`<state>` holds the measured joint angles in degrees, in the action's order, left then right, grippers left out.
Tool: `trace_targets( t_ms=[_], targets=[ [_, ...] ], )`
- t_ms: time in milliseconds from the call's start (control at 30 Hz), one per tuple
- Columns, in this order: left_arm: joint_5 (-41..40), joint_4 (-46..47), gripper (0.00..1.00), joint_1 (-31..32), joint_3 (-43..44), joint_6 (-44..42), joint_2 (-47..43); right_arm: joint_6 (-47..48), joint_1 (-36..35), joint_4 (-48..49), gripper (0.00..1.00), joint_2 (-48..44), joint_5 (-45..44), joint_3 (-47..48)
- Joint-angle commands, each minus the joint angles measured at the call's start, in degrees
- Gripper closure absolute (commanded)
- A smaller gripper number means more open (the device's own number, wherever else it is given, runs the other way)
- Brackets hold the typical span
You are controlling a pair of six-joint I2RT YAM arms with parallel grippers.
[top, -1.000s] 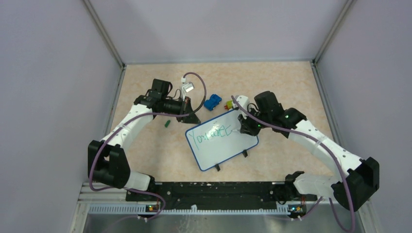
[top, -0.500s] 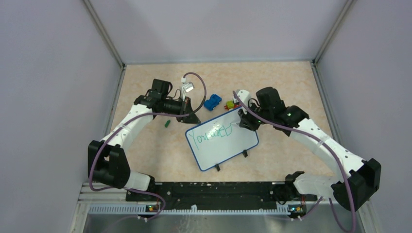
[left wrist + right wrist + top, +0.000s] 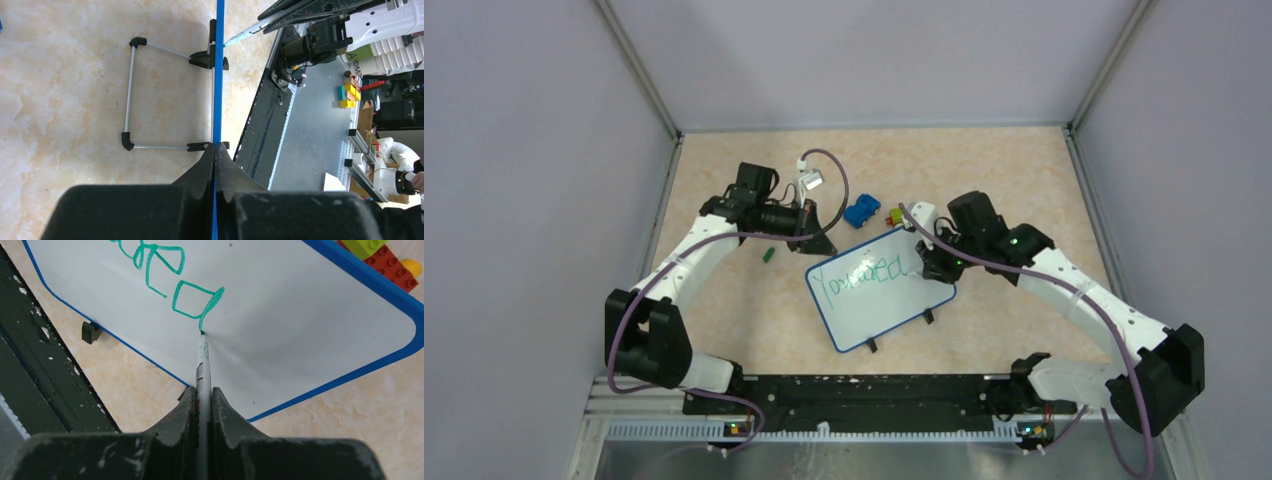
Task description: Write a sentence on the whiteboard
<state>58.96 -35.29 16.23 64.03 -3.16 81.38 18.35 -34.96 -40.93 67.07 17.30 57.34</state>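
The whiteboard (image 3: pixel 886 312), white with a blue rim, lies tilted on the table between my arms. One line of green script, the sentence (image 3: pixel 860 274), runs along its far part. My left gripper (image 3: pixel 822 243) is shut on the board's blue rim (image 3: pixel 218 75) at its far left corner, seen edge-on in the left wrist view. My right gripper (image 3: pixel 930 266) is shut on a white marker (image 3: pixel 203 365). The marker's green tip (image 3: pixel 202 332) touches the whiteboard (image 3: pixel 300 315) just below the last green letter (image 3: pixel 192 302).
A blue toy (image 3: pixel 861 211) and small coloured bricks (image 3: pixel 894 214) lie just beyond the board's far edge; the bricks (image 3: pixel 395 267) also show in the right wrist view. A green cap (image 3: pixel 768 254) lies left of the board. Its wire stand (image 3: pixel 131 95) shows underneath. Walls enclose the table.
My right gripper swung the marker toward the far edge, then back toward me, and a new green stroke ends the line. The left arm and board have not moved.
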Motion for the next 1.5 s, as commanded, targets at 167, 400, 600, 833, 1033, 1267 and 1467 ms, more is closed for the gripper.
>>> trace_targets(
  t_ms=[167, 400, 600, 833, 1033, 1267, 1467],
  targets=[
    [0.3, -0.8, 0.87, 0.5, -0.3, -2.7, -0.3, 3.0, 1.0, -3.3, 1.00, -2.5, 2.1, 6.7],
    [0.6, -4.9, 0.66, -0.2, 6.5, -7.0, 3.5, 3.1, 1.0, -5.6, 1.00, -2.6, 7.6, 8.4],
    [1.9, -3.3, 0.62, -0.7, 7.6, -6.1, 4.0, 0.3, -0.2, -2.1, 1.00, -3.5, 11.9, 4.6],
    [3.7, -5.0, 0.44, -0.2, 5.6, -7.4, 1.9, -1.4, -9.9, 6.0, 1.00, -4.9, 10.7, 0.2],
    [2.3, -5.5, 0.45, 1.1, 3.0, -8.3, 0.2, -0.7, -16.4, 12.4, 1.00, -3.0, 6.1, -2.0],
    [0.3, -6.3, 0.46, 3.8, 1.2, -9.7, 0.5, 1.4, -23.1, 19.2, 1.00, 0.7, -1.7, -2.3],
    [-0.7, -5.9, 0.52, 4.4, 0.4, -8.9, 1.7, 2.6, -27.6, 25.9, 1.00, 1.4, -8.0, -6.2]
  ],
)
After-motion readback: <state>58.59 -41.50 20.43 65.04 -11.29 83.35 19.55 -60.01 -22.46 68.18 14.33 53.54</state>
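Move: The right hand holds the green marker with its tip on the board at the tail of the "d", whose middle is about 7 cm left and 1 cm ahead of the hand. The blank area under "You" lies roughly 15 cm left, 7 cm back and 5 cm below; "You" itself is some 21 cm left and 3 cm back. The left hand's shut fingers have the whiteboard's upper rim between them, the blank area about 11 cm back, 5 cm right and 8 cm below. Up about 4 cm first, lifting the marker tip off the "d", the right hand then swings left some 11 cm and back 7 cm, sinking partway towards the blank area under "You" and turning about 25 degrees counter-clockwise, grip kept. The left hand opens to about half around the rim, edges forward, then draws back and down past its start. ##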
